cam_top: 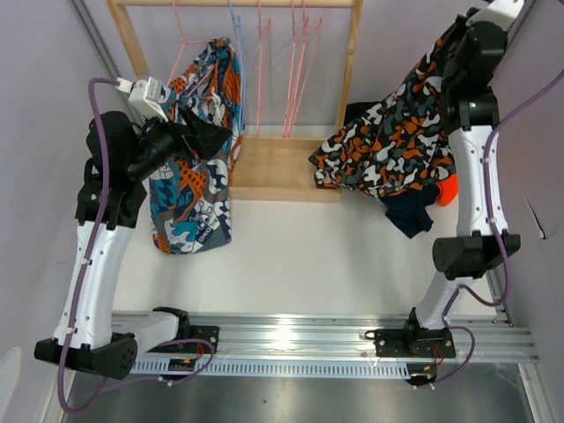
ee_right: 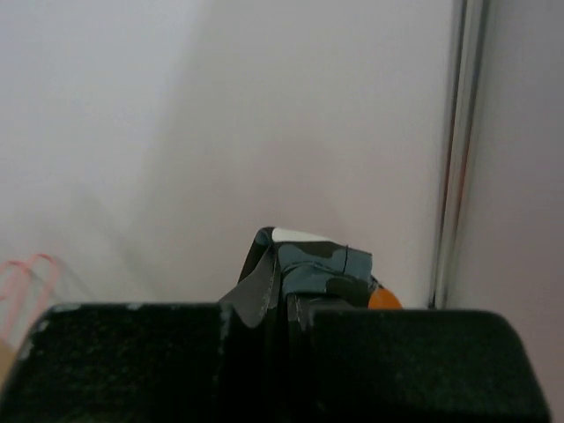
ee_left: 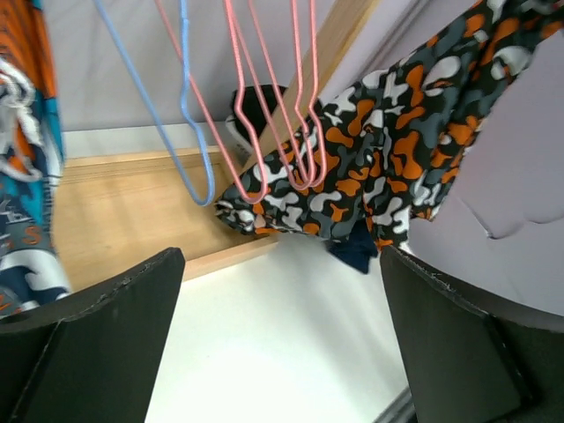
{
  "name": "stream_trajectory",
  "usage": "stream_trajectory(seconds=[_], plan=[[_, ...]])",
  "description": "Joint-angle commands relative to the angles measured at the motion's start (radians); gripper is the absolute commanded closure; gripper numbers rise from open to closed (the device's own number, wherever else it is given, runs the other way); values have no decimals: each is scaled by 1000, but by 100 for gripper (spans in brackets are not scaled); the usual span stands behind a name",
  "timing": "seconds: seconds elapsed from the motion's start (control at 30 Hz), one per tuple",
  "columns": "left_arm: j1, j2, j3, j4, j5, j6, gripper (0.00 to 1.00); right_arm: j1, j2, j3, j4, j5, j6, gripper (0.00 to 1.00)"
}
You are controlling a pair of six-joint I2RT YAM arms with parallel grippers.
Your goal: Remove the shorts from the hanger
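Note:
The teal-orange-white graphic shorts (cam_top: 192,189) hang from a pink hanger (cam_top: 182,48) at the left end of the rack, their lower part reaching the table. My left gripper (cam_top: 216,137) stands open right in front of them, nothing between its fingers (ee_left: 97,335); these shorts show at the left edge (ee_left: 22,176). My right gripper (cam_top: 458,48), raised at the far right, is shut on the camouflage shorts (cam_top: 388,150), whose fabric (ee_right: 313,260) pokes up between the jaws. The cloth drapes down onto the rack base.
Empty pink hangers (cam_top: 295,79) and a blue one (cam_top: 238,53) dangle from the wooden rack (cam_top: 273,167). Navy shorts (cam_top: 412,211), an orange pair (cam_top: 448,189) and a black pair (cam_top: 357,112) lie under and beside the camouflage pair. Walls close both sides.

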Motion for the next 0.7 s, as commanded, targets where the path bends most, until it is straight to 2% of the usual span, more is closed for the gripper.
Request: stream_trajectory(seconds=[0.0,0.07,0.1,0.13,0.2,0.23,0.27,0.33,0.37,0.4,0.47,0.5,0.6,0.67], plan=[[8,1,96,-58,-109,77,1,-43,67,-130,226,-159,103,100],[8,13,166,-86,-158,82,1,-61,134,-161,159,-210,151,100],[8,18,183,-88,-196,88,1,-61,154,-161,108,-214,166,91],[9,33,218,-88,-217,99,1,-61,163,-167,5,-213,186,61],[9,60,284,-89,-259,120,1,-54,100,-362,5,-204,250,32],[11,100,307,-95,-270,128,1,-43,41,-489,125,-195,255,14],[12,126,395,-101,-281,132,1,-16,-102,-747,196,-185,254,1],[23,224,507,-143,-298,151,1,15,-238,-944,304,-173,260,1],[26,255,579,-156,-306,157,1,52,-357,-1016,333,-156,261,1],[31,287,612,-176,-310,171,1,67,-414,-1135,330,-146,286,1],[49,378,699,-193,-318,182,1,107,-531,-1242,321,-141,297,1],[58,409,777,-209,-320,185,1,151,-648,-1335,318,-126,319,1],[107,499,835,-198,-277,168,1,231,-859,-1440,260,-126,343,1],[143,536,850,-187,-234,159,1,268,-937,-1494,202,-124,353,1]])
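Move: The right hand holds the black-orange camo shorts high; the basket they go to lies about 48 cm below it, some 3 cm ahead and 7 cm left, with the navy shorts' hem 9 cm back, 3 cm left and 50 cm below the hand. For the open left hand, the blue-orange shorts hang some 12 cm ahead, 4 cm left and 8 cm lower; their pink hanger is 15 cm ahead, 4 cm left, 13 cm higher, the blue hanger 15 cm ahead and 7 cm right at hand height. The right hand swings nearly 10 cm out and plunges some 38 cm towards the basket, tipping down and opening wide on the way to let go of the camo shorts, then draws back and left and climbs again with its fingers empty. The left hand, fingers still wide open, sweeps left and up about 13 cm, then forward some 10 cm towards the pink hanger with the blue-orange shorts, swinging about 20 degrees counter-clockwise. ##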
